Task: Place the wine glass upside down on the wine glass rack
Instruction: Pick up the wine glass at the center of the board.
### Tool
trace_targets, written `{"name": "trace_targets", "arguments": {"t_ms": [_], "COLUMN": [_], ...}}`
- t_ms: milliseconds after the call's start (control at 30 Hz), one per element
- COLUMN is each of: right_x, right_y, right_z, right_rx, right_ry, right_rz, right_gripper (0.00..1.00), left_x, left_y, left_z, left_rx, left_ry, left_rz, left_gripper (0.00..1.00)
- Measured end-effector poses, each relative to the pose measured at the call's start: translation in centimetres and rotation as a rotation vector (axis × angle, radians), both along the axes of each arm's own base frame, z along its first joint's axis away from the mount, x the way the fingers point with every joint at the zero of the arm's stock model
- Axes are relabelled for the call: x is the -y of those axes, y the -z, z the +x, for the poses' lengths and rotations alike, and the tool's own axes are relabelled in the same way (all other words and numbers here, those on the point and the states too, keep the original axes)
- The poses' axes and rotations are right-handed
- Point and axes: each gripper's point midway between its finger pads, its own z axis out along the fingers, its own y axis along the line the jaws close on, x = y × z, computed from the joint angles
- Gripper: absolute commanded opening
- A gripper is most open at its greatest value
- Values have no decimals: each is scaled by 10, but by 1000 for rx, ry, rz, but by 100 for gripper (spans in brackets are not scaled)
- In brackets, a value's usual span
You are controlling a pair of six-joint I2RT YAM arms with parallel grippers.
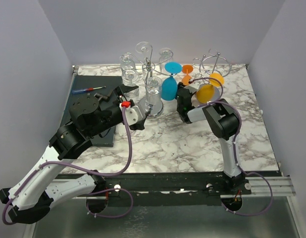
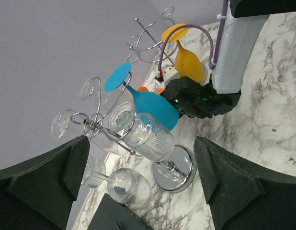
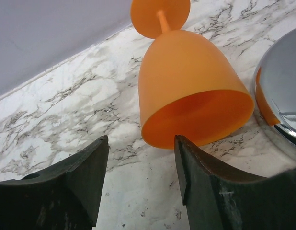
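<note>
An orange wine glass lies on its side on the marble table, mouth toward my right wrist camera, foot away. From above, its foot shows between the two racks. My right gripper is open just short of the rim, with nothing between its fingers; it is low on the table. The right wire rack carries a yellow glass upside down. The left rack carries clear glasses and a blue one. My left gripper is wide open and empty, high above the table.
The right rack's chrome base lies just right of the orange glass. A dark mat with a screwdriver on it covers the table's left side. Walls close in the back and both sides.
</note>
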Motion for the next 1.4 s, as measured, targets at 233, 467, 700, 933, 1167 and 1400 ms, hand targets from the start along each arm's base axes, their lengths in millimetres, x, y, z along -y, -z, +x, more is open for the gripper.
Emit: {"name": "trace_targets", "arguments": {"t_ms": [233,467,700,933,1167,1400], "right_x": [9,15,15,12,11,17], "right_y": [-3,-18,-14,-13,-50,-56], "right_z": [6,10,1,-32,-64,-92], "right_rx": [47,115,133,88,112,89], "right_ry": [62,105,80,-27,-123,-170], "right_rz": [-16,-14,-21,-38,10,8], "right_gripper": [45,17,1,0,0,0], "left_x": [-1,-3,-4,-4,-3,0], "left_y": [3,6,6,6,7,9], "left_z": [0,-1,-1,-1,-1,1], "left_rx": [13,25,31,29,20,2], "left_ry": [-1,0,0,0,0,0], "left_rz": [15,26,29,28,26,23], "left_gripper": [99,99,99,99,99,99]}}
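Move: The orange wine glass lies on its side, mouth towards the robot; its middle is about 8 cm ahead of the right hand, 3 cm right and 2 cm lower. The right rack's foot stands some 4 cm ahead and 11 cm right, 5 cm below; the hanging blue glass is about 3 cm back, 5 cm left and 7 cm above. From the left hand the wine glass is roughly 40 cm ahead, 20 cm right and 37 cm down. Right fingers pinch the wine glass's left rim, then pull back about 9 cm and rise some 5 cm. ##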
